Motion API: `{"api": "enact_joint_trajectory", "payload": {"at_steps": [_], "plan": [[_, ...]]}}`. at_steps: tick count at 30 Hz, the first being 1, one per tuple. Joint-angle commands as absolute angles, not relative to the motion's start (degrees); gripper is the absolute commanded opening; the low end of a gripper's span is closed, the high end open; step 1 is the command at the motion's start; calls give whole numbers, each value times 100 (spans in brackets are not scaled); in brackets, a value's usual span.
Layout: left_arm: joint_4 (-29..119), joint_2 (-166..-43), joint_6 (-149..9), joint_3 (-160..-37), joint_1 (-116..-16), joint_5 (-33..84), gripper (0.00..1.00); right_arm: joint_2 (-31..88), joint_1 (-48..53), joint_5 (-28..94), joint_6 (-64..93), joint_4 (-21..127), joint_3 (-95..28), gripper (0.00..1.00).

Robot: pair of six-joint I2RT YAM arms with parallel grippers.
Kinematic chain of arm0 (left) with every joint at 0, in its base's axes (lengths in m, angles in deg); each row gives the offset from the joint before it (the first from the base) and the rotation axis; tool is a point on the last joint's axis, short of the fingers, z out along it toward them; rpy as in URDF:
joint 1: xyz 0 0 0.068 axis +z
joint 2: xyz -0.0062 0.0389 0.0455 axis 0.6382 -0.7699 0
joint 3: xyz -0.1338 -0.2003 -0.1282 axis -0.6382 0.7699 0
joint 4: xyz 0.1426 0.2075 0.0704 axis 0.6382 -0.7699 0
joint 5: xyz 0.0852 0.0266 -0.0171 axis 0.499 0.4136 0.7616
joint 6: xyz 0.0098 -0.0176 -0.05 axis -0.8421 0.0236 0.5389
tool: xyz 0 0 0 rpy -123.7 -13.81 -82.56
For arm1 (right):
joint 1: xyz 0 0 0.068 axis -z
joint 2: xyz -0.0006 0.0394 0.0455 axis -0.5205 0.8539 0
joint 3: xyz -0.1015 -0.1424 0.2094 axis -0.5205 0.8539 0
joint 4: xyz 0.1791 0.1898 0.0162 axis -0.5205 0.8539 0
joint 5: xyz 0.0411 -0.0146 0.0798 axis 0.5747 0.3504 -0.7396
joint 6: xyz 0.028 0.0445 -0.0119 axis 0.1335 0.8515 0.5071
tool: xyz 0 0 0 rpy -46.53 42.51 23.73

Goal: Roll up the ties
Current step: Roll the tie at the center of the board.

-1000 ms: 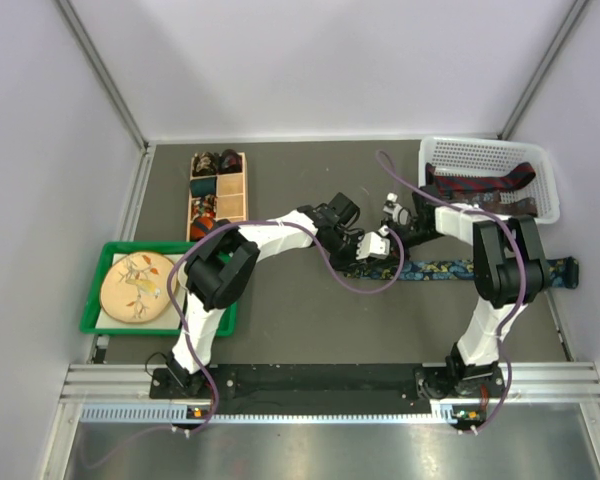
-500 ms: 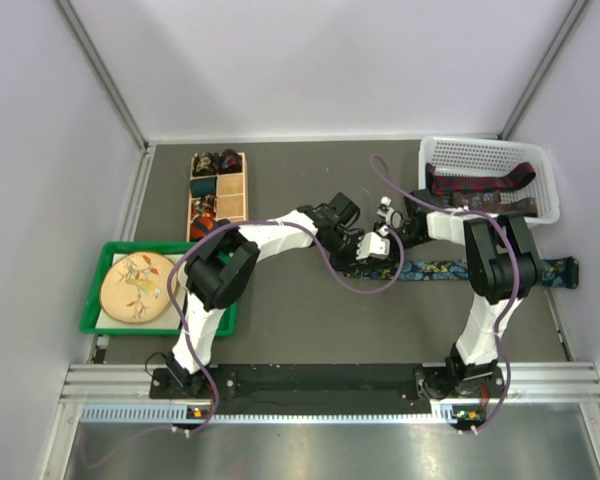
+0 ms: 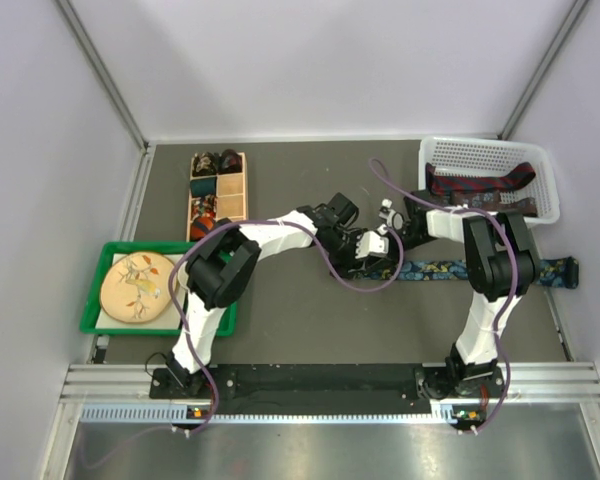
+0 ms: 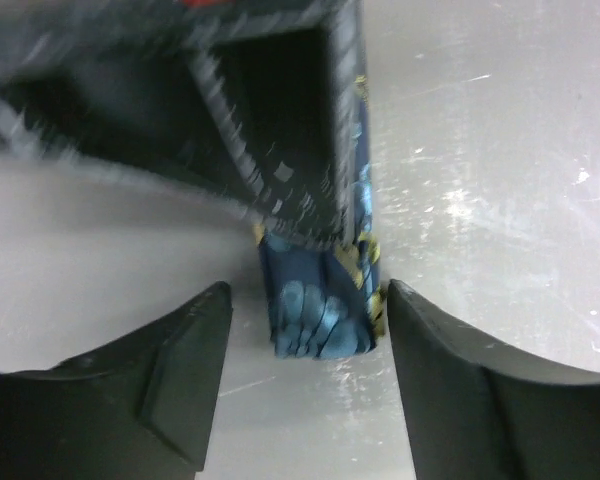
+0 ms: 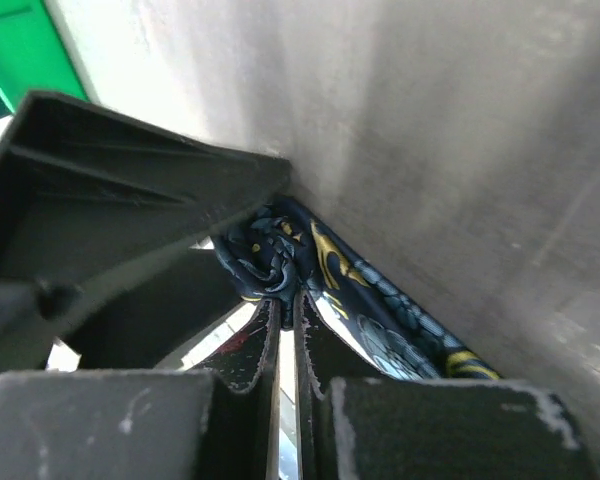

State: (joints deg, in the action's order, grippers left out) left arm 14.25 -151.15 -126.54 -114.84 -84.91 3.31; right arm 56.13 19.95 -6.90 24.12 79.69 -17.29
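Note:
A dark blue floral tie [image 3: 460, 270] lies flat across the table's right half, its left end folded into a small roll [image 4: 315, 320]. My left gripper [image 3: 365, 252] is open in the left wrist view [image 4: 307, 300], with the roll lying between its two fingers on the table. My right gripper [image 3: 388, 232] meets it from the far side, and its fingers [image 5: 288, 298] are shut on the bunched end of the tie [image 5: 365, 285]. Several rolled ties partly fill a wooden box [image 3: 217, 190]. More dark red and navy ties [image 3: 480, 186] lie in the basket.
A white basket [image 3: 488, 150] stands at the back right. At the left edge, a green tray [image 3: 92, 300] holds a round plate [image 3: 137, 287]. Purple cables loop around both arms over the table's middle. Grey walls close in the sides and back.
My left gripper has opened and let go of the tie's rolled end. My right gripper has shifted slightly left and shut on that end.

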Motion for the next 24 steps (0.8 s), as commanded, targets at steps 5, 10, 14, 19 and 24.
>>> {"api": "enact_joint_trajectory", "payload": {"at_steps": [5, 10, 14, 19, 24], "plan": [[2867, -14278, -11745, -10369, -7930, -219, 82, 5606, 2100, 217, 1969, 8200, -1859, 0], [3467, -14110, -11798, -9866, -7938, -387, 89, 5676, 2117, 542, 1855, 8349, -1911, 0], [3738, -14295, -11657, -9902, -8052, -308, 90, 5658, 2152, 745, 1732, 8446, -1903, 0], [4021, -14540, -11622, -10077, -8289, 34, 89, 5711, 2161, 842, 1653, 8508, -1885, 0], [3610, -14971, -11718, -10595, -8474, 132, 84, 5764, 2161, 675, 1661, 8455, -1894, 0]]}}
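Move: Between the left hand's part-open fingers sits the tie roll, about 1 cm to the right of and 1 cm below that hand's point. From the shut right fingers the roll's middle is roughly 2 cm left, level fore and aft and in height. The flat tail's middle is some 20 cm right, 1 cm back and 2 cm below the right hand, and the white basket about 22 cm right and 17 cm ahead. Opening its fingers wider, the left hand backs about 4 cm left off the roll, edging forward, then returns nearly 5 cm right to straddle the roll again, fingers tipped some 10 degrees flatter. The right hand meanwhile keeps its shut pinch on the tie at the roll's tail side, easing 2 cm right and 1 cm down. ##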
